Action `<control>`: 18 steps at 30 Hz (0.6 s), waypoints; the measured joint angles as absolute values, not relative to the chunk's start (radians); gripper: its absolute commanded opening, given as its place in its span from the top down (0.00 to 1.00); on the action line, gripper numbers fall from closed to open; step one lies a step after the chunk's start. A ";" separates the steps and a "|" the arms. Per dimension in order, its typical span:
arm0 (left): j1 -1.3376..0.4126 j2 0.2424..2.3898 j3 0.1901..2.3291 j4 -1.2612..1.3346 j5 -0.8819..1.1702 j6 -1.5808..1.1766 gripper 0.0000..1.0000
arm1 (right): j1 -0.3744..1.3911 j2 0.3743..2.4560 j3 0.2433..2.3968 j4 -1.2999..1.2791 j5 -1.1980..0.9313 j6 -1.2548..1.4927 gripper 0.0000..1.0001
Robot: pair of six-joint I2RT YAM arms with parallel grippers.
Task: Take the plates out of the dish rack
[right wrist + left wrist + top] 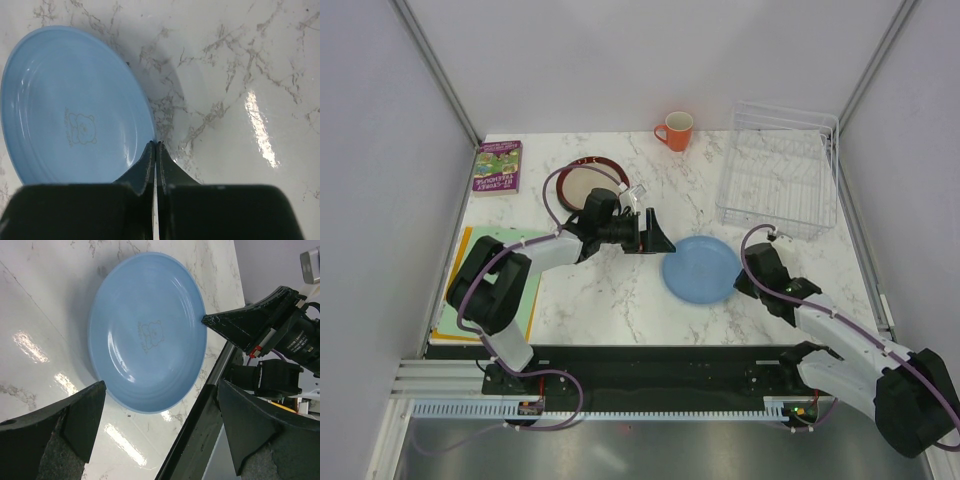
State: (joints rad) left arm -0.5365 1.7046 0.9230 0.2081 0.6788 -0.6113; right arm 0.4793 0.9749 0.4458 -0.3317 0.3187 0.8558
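The light blue plate (700, 268) is held by its rim just above the marble table in front of the dish rack (780, 170), which is a white wire basket at the back right with no plates showing in it. A cream plate with a dark red-brown rim (582, 178) lies at the back left, partly hidden by my left arm. My left gripper (663, 242) is open and empty just left of the blue plate (147, 330). My right gripper (156, 145) is shut, its tips at the blue plate's right rim (75, 110).
An orange mug (675, 130) stands at the back, left of the rack. A purple book (498, 166) lies at the back left corner. Green and yellow mats (465, 285) lie at the left edge. Grey walls enclose the table.
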 measured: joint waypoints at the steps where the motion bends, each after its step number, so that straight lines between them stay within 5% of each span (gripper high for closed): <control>1: -0.537 1.703 0.923 0.206 0.678 -0.611 0.00 | 0.479 0.978 0.452 -0.327 0.318 0.851 1.00; 18: -0.537 1.690 0.923 0.121 0.606 -0.574 0.00 | 0.479 1.012 0.581 -0.328 0.319 0.785 1.00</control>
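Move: The blue plate's middle is about 9 cm to the left gripper's right, 4 cm back and 6 cm below, its left rim almost under those open fingers. The right gripper already pinches the right rim; the left gripper, where the plate is headed, is some 17 cm to its left, 7 cm forward and 6 cm higher. The stacked plates lie about 14 cm ahead and 17 cm left of the left gripper; the dish rack's middle is roughly 27 cm ahead and 11 cm right of the right gripper. Keep the right gripper shut on the blue plate's right rim and raise it about 4 cm while carrying it some 3 cm forward and slightly left, fingertips tipping up about 5 degrees, so the plate comes up towards the left gripper. Meanwhile ease the wide-open left gripper down and left by about a centimetre each, rolling it slightly. ##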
